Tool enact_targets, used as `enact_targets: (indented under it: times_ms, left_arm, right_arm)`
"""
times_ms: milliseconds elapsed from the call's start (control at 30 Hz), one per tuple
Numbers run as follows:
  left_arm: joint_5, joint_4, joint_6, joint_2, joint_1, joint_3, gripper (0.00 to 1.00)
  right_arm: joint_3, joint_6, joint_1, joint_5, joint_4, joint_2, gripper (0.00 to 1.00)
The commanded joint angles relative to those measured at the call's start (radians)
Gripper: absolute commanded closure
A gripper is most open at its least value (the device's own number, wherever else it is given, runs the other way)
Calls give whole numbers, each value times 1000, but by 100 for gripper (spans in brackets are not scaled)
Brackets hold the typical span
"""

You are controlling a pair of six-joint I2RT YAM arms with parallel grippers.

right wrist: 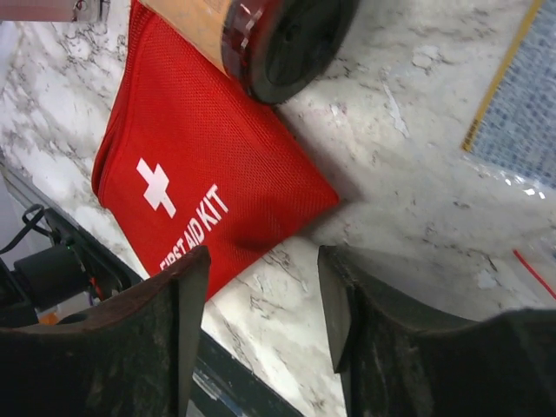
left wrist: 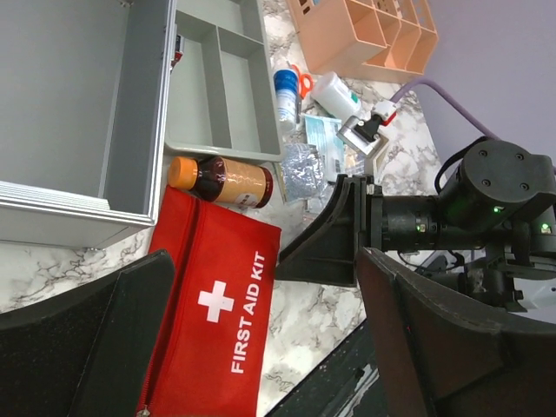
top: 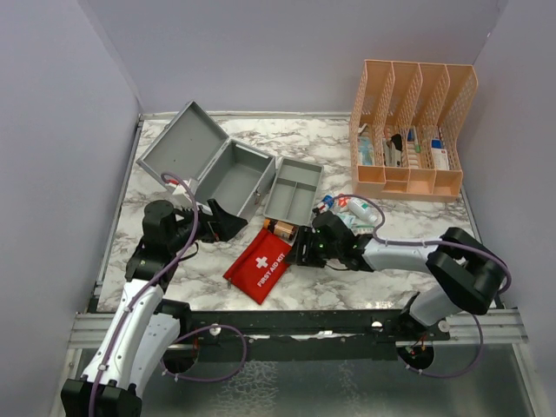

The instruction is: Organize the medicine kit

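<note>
The medicine kit (top: 233,178) is a grey metal case standing open at the left, its lid (top: 178,137) tipped back. Its grey divided tray (top: 294,189) lies on the marble beside it and also shows in the left wrist view (left wrist: 221,87). A brown bottle with an orange cap (top: 282,230) (left wrist: 221,180) lies between the tray and the red first aid pouch (top: 261,265) (left wrist: 217,304) (right wrist: 208,165). My left gripper (top: 228,224) (left wrist: 265,347) hangs open above the pouch's edge, holding nothing. My right gripper (top: 304,248) (right wrist: 261,304) is open low astride the pouch's right corner and below the bottle (right wrist: 261,35).
A peach slotted organizer (top: 413,130) (left wrist: 365,35) with several small items stands at the back right. Loose supplies, among them a white bottle and a blue-capped tube (top: 352,208) (left wrist: 313,95), lie right of the tray. The table's front rail (top: 295,321) runs just below the pouch.
</note>
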Motion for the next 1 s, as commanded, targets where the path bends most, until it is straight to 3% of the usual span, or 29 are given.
enact_targets:
  times_ms: [0, 133, 400, 667, 800, 967]
  left_arm:
    - [-47, -16, 13, 5, -3, 27, 10]
    - [-69, -61, 11, 19, -3, 42, 11]
    - [-83, -82, -23, 5, -3, 16, 12]
    - [-78, -85, -31, -11, -3, 8, 12]
    - [-76, -80, -20, -19, -3, 2, 10]
    - [-60, -50, -5, -14, -3, 15, 9]
  right_arm:
    - [47, 49, 21, 99, 73, 70, 49]
    - [47, 39, 22, 114, 116, 114, 62]
    - [37, -76, 22, 159, 160, 84, 98]
    - [3, -350, 22, 36, 237, -84, 99]
    - [-20, -526, 21, 50, 249, -237, 99]
    - [44, -692, 22, 39, 172, -375, 99]
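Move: The red first aid kit pouch lies flat to the left of the right hand, its middle about 10 cm left, 1 cm back and 2 cm below; its nearest corner is some 3 cm ahead. The brown bottle lies about 8 cm ahead and 5 cm left, the grey tray about 16 cm ahead and 2 cm left, and a clear packet 7 cm ahead and 4 cm right. From the left hand, the pouch is about 5 cm back, 5 cm right and 19 cm down. Low over the table, the right hand slides some 3 cm forward and a little left onto the pouch's near right corner, by the end of the "KIT" lettering, sinking about 1 cm while its half-open fingers shut and pinch that corner. Keeping that pinch, it then rises fast by about 12 cm, almost straight up, while the wrist tips the fingers up and forward by nearly 40 degrees. ##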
